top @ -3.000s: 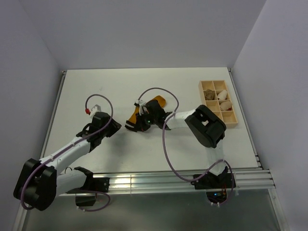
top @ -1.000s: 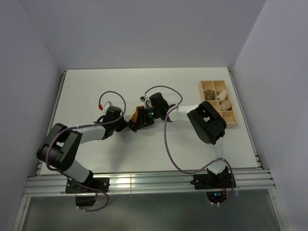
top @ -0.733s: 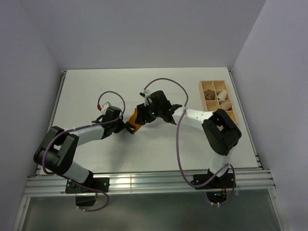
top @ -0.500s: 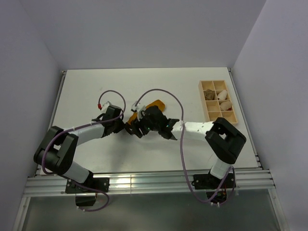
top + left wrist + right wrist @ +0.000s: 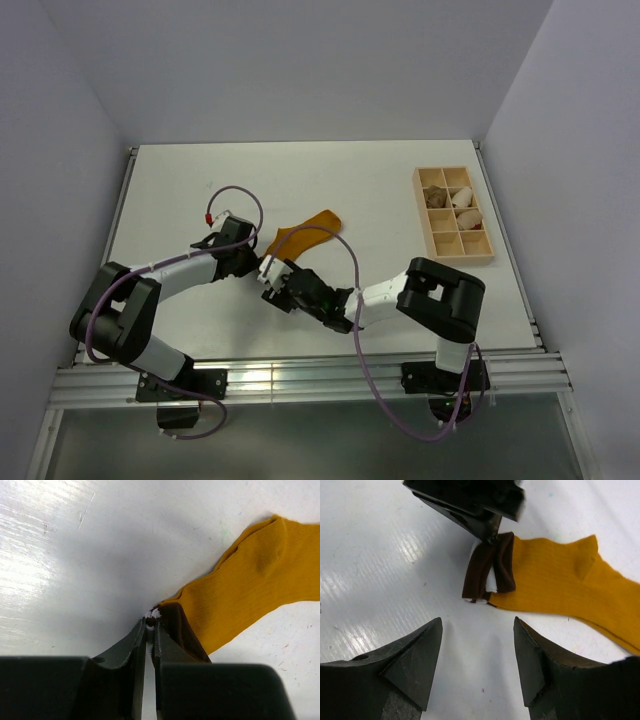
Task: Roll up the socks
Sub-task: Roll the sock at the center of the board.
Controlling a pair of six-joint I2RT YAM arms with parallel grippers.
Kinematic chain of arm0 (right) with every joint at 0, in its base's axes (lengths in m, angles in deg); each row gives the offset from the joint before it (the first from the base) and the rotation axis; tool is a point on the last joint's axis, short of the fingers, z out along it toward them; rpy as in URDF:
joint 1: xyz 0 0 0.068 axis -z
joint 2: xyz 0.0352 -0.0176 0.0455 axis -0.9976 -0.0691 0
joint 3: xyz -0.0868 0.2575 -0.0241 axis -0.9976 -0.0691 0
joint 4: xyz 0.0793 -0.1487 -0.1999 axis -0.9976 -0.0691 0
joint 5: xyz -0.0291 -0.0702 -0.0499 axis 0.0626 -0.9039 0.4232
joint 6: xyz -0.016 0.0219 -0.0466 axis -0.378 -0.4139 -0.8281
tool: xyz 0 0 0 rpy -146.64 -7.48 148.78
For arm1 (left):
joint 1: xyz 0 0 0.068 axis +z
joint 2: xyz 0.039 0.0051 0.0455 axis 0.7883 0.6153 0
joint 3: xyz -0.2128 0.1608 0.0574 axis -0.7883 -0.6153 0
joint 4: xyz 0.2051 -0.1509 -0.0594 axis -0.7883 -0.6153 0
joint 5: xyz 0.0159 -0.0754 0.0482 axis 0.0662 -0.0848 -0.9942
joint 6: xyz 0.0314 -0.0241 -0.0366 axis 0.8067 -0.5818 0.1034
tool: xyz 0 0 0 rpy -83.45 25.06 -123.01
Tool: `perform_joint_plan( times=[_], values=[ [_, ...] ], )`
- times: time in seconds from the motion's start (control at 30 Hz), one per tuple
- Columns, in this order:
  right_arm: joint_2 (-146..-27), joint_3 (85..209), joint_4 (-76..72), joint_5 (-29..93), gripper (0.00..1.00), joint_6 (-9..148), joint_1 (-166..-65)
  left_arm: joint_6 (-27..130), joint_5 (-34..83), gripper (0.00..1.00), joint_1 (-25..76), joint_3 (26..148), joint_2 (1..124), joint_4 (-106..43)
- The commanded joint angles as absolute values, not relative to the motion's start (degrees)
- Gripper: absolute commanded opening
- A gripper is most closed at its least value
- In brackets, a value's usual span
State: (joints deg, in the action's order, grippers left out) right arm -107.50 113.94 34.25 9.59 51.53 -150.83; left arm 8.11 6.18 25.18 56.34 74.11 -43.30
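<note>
A mustard-orange sock (image 5: 305, 230) lies flat on the white table, its toe pointing to the back right. My left gripper (image 5: 260, 263) is shut on the edge of its dark-brown and white striped cuff (image 5: 177, 625); the sock's body (image 5: 255, 585) stretches away to the right in the left wrist view. Just in front of the cuff (image 5: 487, 572) stands my right gripper (image 5: 274, 287), open, with only bare table between its fingertips (image 5: 477, 621). The sock (image 5: 560, 585) and the left gripper (image 5: 470, 502) both show ahead of it in the right wrist view.
A wooden compartment tray (image 5: 421, 215) stands at the back right, holding cream rolled bundles (image 5: 466, 215) and a brownish bundle (image 5: 437, 198). Grey walls close in the table on three sides. The right arm (image 5: 430, 290) lies low across the near middle.
My right gripper has opened, let go of the sock and drawn back toward the near edge. The sock now lies stretched out flat. The left gripper has come down and shut on the cuff.
</note>
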Motion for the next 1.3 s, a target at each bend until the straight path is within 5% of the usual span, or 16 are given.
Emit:
perform_joint_plan(
  times=[0.0, 1.0, 1.27],
  values=[
    [-110.0, 117.6, 41.0, 2.8, 0.66, 46.6, -152.2, 10.0, 7.2, 0.06, 24.9, 58.1, 73.0, -46.6],
    [-122.7, 125.6, 36.9, 3.1, 0.5, 46.4, -153.8, 10.1, 8.9, 0.06, 24.8, 58.6, 72.1, -47.1],
    [-122.4, 125.1, 32.8, 4.0, 0.31, 51.6, -150.8, 10.2, 9.5, 0.07, 24.8, 58.5, 71.4, -47.1]
  ],
)
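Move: The orange sock's folded dark cuff lies about 3 cm ahead of the open right gripper, 4 cm to its left and 3 cm below. The left fingertips, already pinching the cuff's far end, stand some 5 cm ahead of the right gripper and 6 cm to its left; the sock's orange body is about 10 cm ahead, 3 cm to its right. From the left gripper the cuff's middle is roughly 2 cm back and 2 cm right. Slide the right gripper about 4 cm left and a couple of centimetres forward to the near end of the folded cuff, sinking some 3 cm over the second half so the fingers straddle it beside the left gripper. Narrow the right fingers throughout, most sharply at the end, to half their starting gap. Keep the left pinch on the cuff's far end, easing it back barely 1 cm. ##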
